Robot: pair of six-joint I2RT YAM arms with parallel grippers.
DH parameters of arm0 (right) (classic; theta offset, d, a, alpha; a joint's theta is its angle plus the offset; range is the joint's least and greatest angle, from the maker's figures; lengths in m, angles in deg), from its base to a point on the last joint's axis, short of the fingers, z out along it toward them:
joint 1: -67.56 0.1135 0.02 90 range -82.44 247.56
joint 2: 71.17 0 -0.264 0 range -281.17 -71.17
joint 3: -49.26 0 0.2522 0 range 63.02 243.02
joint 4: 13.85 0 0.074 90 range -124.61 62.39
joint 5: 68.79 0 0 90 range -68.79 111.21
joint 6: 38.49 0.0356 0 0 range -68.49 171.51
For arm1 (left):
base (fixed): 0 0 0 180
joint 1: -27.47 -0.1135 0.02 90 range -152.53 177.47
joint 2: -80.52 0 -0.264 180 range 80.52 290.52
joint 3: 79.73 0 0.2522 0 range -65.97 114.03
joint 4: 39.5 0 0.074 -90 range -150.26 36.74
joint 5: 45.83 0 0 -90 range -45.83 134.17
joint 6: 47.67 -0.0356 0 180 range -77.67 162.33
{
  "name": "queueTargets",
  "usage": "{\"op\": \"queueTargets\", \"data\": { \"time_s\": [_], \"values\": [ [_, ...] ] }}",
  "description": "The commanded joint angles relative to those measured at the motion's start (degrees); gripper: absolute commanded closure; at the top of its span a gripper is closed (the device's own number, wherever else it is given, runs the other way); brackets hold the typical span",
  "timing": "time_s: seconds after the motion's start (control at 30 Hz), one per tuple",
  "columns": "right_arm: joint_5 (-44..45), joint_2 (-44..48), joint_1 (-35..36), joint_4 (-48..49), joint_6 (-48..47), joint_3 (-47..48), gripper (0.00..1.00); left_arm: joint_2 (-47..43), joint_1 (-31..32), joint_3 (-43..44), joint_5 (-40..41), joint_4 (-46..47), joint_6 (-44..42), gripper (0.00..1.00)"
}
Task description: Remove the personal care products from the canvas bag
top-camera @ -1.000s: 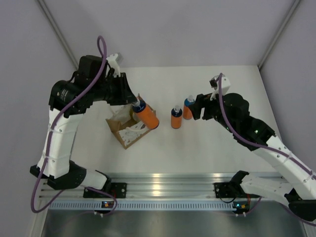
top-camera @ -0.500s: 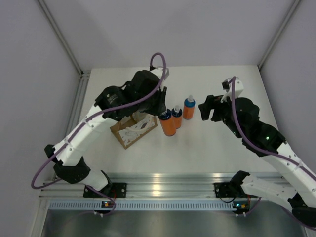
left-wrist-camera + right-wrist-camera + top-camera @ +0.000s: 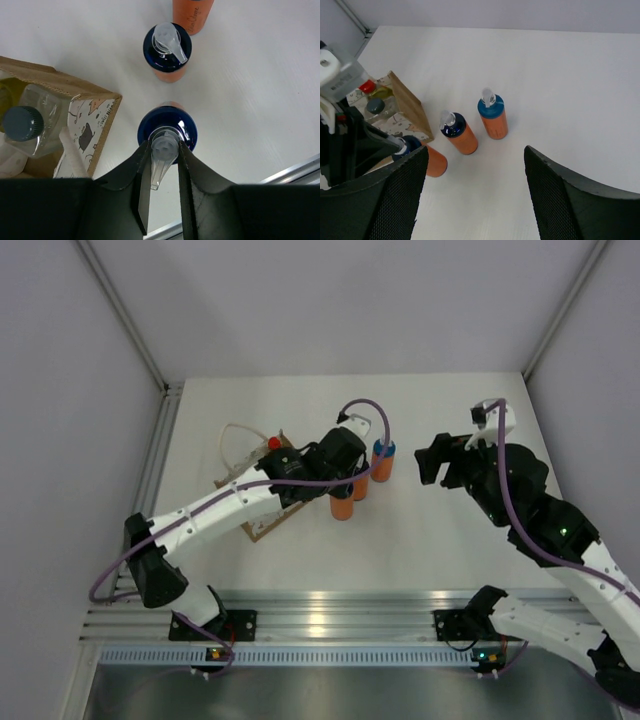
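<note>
My left gripper (image 3: 164, 150) is shut on the clear pump head of an orange bottle with a blue cap (image 3: 168, 126), which I am lowering to the table in front of the others (image 3: 342, 506). Two more orange bottles (image 3: 360, 486) (image 3: 382, 462) stand just beyond it; they also show in the right wrist view (image 3: 460, 134) (image 3: 493, 119). The canvas bag (image 3: 80, 107) lies to the left, half hidden under my left arm (image 3: 262, 502). In it are the pale bottle with a dark cap (image 3: 21, 123) and the yellow bottle with a red cap (image 3: 273, 443). My right gripper (image 3: 440, 460) is wide open and empty, right of the bottles.
The bag's white loop handle (image 3: 236, 438) sticks out to the back left. The table's metal rail (image 3: 330, 612) runs along the near edge. Grey walls close in the back and both sides.
My left gripper has carried the orange bottle from over the bag rightward and down, next to the two standing bottles. My right gripper has drawn back slightly to the right.
</note>
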Motion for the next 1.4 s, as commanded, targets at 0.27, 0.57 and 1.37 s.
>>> {"op": "queueTargets", "data": {
  "time_s": [0.27, 0.57, 1.37],
  "values": [
    [2.0, 1.9, -0.6, -1.6, 0.2, 2.2, 0.24, 2.0, 0.8, -8.9, 2.5, 17.6, 0.5, 1.0],
    [2.2, 3.2, -0.6, -2.3, 0.3, 1.7, 0.24, 3.4, 1.3, -10.5, 3.0, 19.1, 0.5, 1.0],
    [2.3, 2.4, -0.6, -2.2, 0.9, 1.6, 0.23, -2.5, -0.5, 1.8, 13.4, 9.0, -0.7, 0.02]
  ]
}}
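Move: The left hand holds an orange pump bottle by its top; its spot on the table is about 20 cm below, 2 cm ahead and 3 cm right. The middle bottle stands 7 cm ahead and 5 cm right of the hand, the far bottle 12 cm ahead and 11 cm right, the canvas bag some 16 cm left and 5 cm ahead. From the right hand the spot lies roughly 16 cm left, 4 cm ahead, 30 cm down. Left hand lowers the bottle 6 cm, slightly right, onto the table, opens wide, then rises about 8 cm. ##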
